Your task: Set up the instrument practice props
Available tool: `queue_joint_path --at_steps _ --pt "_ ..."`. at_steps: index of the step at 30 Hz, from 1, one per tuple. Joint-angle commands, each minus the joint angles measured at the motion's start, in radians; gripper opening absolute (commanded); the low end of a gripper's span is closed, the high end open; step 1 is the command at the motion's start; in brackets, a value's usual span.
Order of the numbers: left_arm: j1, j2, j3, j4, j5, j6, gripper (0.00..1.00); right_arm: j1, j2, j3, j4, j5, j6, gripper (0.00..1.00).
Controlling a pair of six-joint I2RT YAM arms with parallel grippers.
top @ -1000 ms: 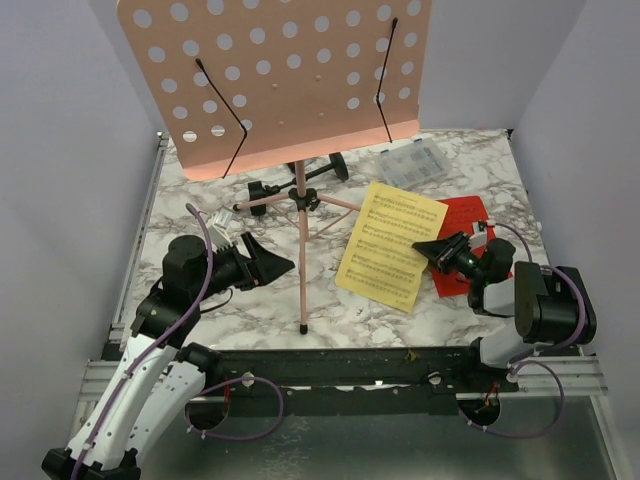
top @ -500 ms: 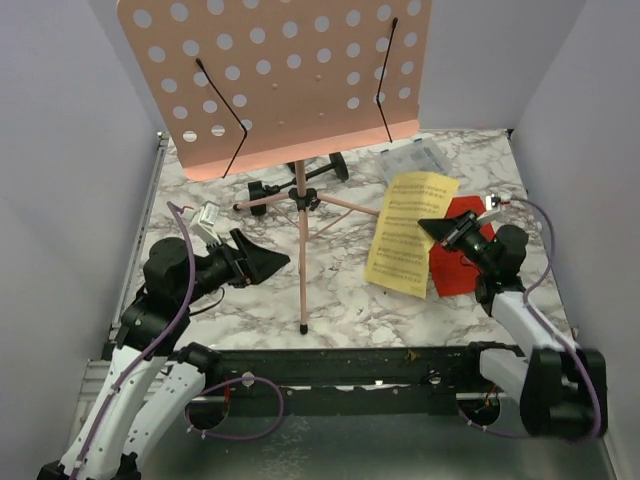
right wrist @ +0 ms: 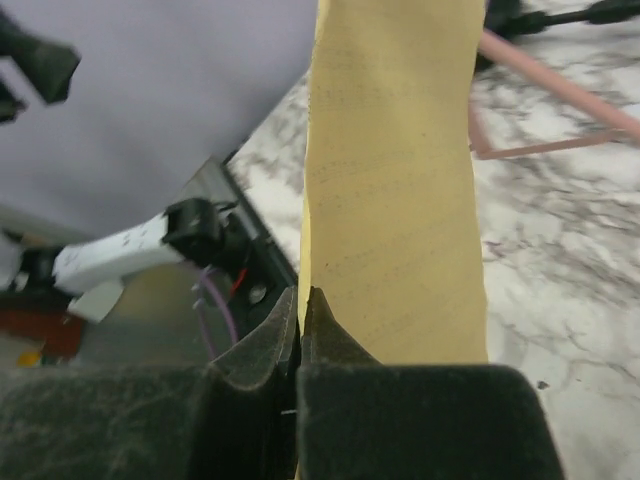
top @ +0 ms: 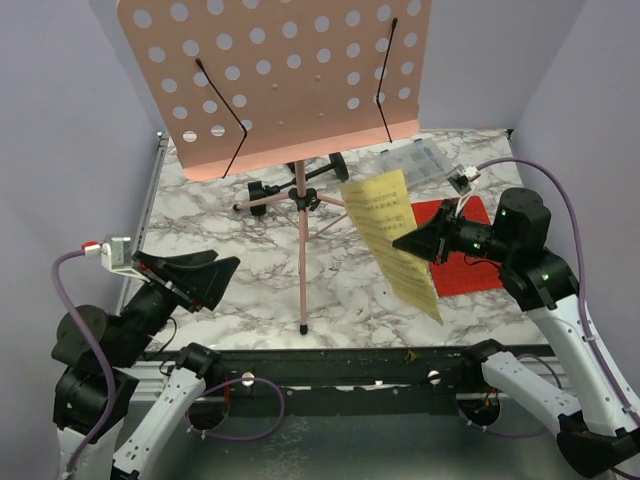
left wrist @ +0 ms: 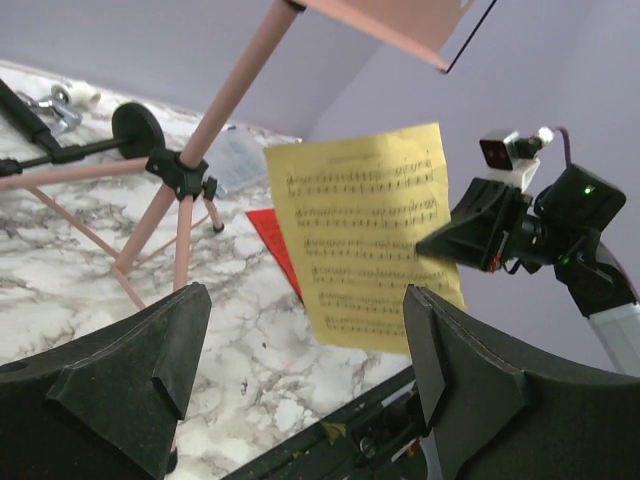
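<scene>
The pink perforated music stand [top: 280,80] stands at the back of the marble table on thin tripod legs [top: 300,205]. My right gripper [top: 405,243] is shut on the edge of a yellow sheet-music page [top: 392,240], which hangs in the air right of the stand's pole. The right wrist view shows the page [right wrist: 400,200] pinched between the closed fingertips [right wrist: 300,300]. A red page [top: 458,255] lies flat on the table under the right arm. The black microphone [top: 300,180] lies behind the tripod. My left gripper [top: 215,275] is open, raised at the near left, facing the page [left wrist: 370,230].
A clear plastic compartment box [top: 415,160] sits at the back right, behind the red page. Small white and metal bits [left wrist: 70,100] lie near the microphone's end. Purple walls close in three sides, and a black rail [top: 330,365] runs along the near edge.
My right gripper shut on the yellow page and lifted it off the table until it hangs upright. My left arm drew back to the near left and rose.
</scene>
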Motion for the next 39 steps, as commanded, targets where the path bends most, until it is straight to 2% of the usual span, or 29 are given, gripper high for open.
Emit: queue_joint_path --at_steps 1,4,6,7,9,13,16,20,22,26,31,39 --pt "0.005 0.061 0.127 -0.032 -0.098 0.03 0.85 0.019 0.024 0.114 -0.156 -0.428 -0.146 0.0" --pt "0.005 0.113 0.207 -0.023 -0.108 0.025 0.85 0.02 0.057 0.232 -0.081 -0.619 -0.114 0.0" --pt "0.005 0.156 0.266 -0.009 -0.109 0.015 0.85 0.02 0.074 0.296 0.141 -0.678 0.023 0.0" --pt "0.005 0.178 0.29 0.001 -0.112 0.004 0.85 0.021 0.08 0.316 0.316 -0.66 0.144 0.0" --pt "0.005 0.235 0.353 0.018 -0.117 -0.026 0.84 0.02 0.126 0.399 0.511 -0.561 0.262 0.0" --pt "0.005 0.354 0.461 0.048 -0.168 -0.159 0.81 0.02 0.304 0.654 0.469 -0.275 0.325 0.01" --pt "0.005 0.446 0.527 0.084 -0.148 -0.218 0.76 0.02 0.441 0.835 0.352 -0.157 0.28 0.01" --pt "0.005 0.544 0.582 0.101 -0.171 -0.296 0.72 0.02 0.572 1.006 0.353 -0.086 0.218 0.01" --pt "0.005 0.574 0.588 0.142 -0.166 -0.305 0.66 0.02 0.633 1.086 0.372 -0.099 0.203 0.01" --pt "0.005 0.619 0.608 0.211 -0.147 -0.299 0.62 0.02 0.725 1.172 0.389 -0.065 0.191 0.01" --pt "0.005 0.651 0.615 0.254 -0.147 -0.278 0.56 0.023 0.743 1.199 0.434 -0.018 0.182 0.01" --pt "0.005 0.676 0.592 0.289 -0.157 -0.273 0.46 0.059 0.773 1.224 0.485 -0.095 0.084 0.0"
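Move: The right hand, already pinching the yellow sheet by its edge, has the middle of the music stand's desk about 13 cm ahead, 22 cm to its left and 20 cm above. The leg hub lies some 15 cm ahead, 24 cm left and 17 cm below; the red sheet is 14 cm ahead, 18 cm right and 27 cm down. From the empty left hand the desk's middle is roughly 20 cm ahead, 12 cm right, 17 cm up, its left page wire 19 cm ahead, 4 cm right and 16 cm up. Keeping its pinch, the right hand draws back about 8 cm as it starts to rise, then sweeps up and forward with its fingers tipping upward, ending some 33 cm higher with the yellow sheet brought up in front of the stand's desk. The open left hand climbs, then reaches forward to the desk's left page wire, rolling its left side down and half closing without gripping anything. ##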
